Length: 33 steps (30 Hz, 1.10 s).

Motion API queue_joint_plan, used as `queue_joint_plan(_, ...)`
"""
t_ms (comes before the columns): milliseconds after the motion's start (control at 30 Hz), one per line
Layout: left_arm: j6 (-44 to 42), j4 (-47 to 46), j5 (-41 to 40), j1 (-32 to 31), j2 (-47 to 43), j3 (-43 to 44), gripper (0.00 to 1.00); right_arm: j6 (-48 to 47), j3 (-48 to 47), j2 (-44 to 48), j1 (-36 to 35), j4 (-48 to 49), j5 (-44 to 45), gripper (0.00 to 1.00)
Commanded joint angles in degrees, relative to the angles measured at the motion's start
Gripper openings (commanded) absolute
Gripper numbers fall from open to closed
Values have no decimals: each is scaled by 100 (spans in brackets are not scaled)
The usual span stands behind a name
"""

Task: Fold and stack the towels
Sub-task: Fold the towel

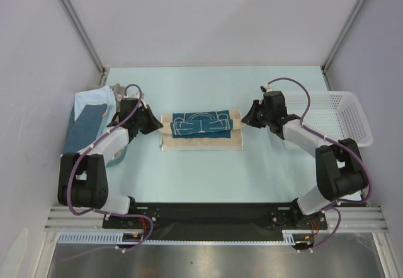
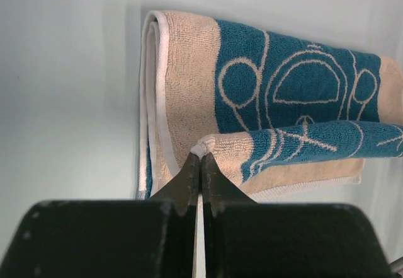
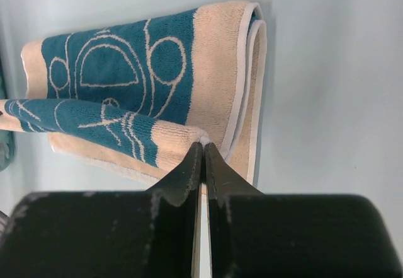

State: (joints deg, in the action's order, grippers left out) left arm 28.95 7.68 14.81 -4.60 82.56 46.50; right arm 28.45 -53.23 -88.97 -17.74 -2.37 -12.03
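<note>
A dark teal towel (image 1: 201, 128) with white line drawing and tan ends lies partly folded at the table's middle. My left gripper (image 1: 160, 125) is shut on the left tan corner of its lifted near edge (image 2: 203, 149). My right gripper (image 1: 244, 121) is shut on the right tan corner of that same edge (image 3: 203, 138). The lifted strip (image 2: 315, 140) hangs stretched between both grippers above the rest of the towel (image 3: 119, 63). A stack of folded towels (image 1: 91, 120), light blue and darker blue, sits at the far left behind the left arm.
A white plastic mesh basket (image 1: 340, 117) stands at the right edge, behind the right arm. The enclosure's walls (image 1: 38, 70) close in the table on the left, right and back.
</note>
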Motion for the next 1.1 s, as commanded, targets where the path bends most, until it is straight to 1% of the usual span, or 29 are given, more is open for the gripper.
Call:
queue_joint_plan(0,-56,92,22,-6,-355,-62,0,-111,111,310,-54,-18,166,0)
queue_joint_plan(500,-12,14,13,-85,-496,-449,0,-50,612,363,-195,167,122,0)
queue_joint_plan(533,5,14,39,-85,-496,-475,1,-58,621,363,-221,167,148,0)
queue_joint_plan(567,5,-3,48,-102,-470,-493,3,-76,630,354,-230,176,175,0)
queue_joint_plan(600,14,5,57,-120,-469,-493,5,-76,656,354,-248,176,184,2)
queue_joint_plan(667,23,-21,48,-155,-496,-580,11,-67,718,371,-239,176,184,11)
queue_joint_plan(700,58,-65,40,-155,-565,-633,14,-59,735,389,-239,176,166,20)
queue_joint_plan(767,67,-83,-4,-155,-645,-712,22,-50,770,494,-256,176,122,31)
queue_joint_plan(867,32,92,-48,-155,-768,-651,28,-102,744,661,-309,18,140,37)
queue_joint_plan(1067,-153,575,-268,-155,-1163,-397,30,-216,613,872,-301,-422,429,41)
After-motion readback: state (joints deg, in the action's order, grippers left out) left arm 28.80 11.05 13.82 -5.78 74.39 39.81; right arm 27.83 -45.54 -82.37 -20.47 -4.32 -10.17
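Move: The place for the towel's held edge is the near edge of its lower layers: for each hand, some 5 cm back and 3 cm down, with no sideways offset. The towel's middle lies roughly 15 cm to the right of the left hand and 1 cm ahead; from the right hand, 15 cm to the left and 1 cm ahead. The towel basket is about 25 cm left of the left hand and 2 cm ahead; the white basket, 31 cm right of the right hand and 4 cm ahead. The towel's upper flap, still pinched by a corner in each hand, is drawn back towards the robot some 4 cm and lowered onto the near edge of the layers below, the left hand sinking about 2 cm and the right 3.5. Both grippers then part their fingers a third or so and let go of the corners while still easing back, rising a centimetre or two. ##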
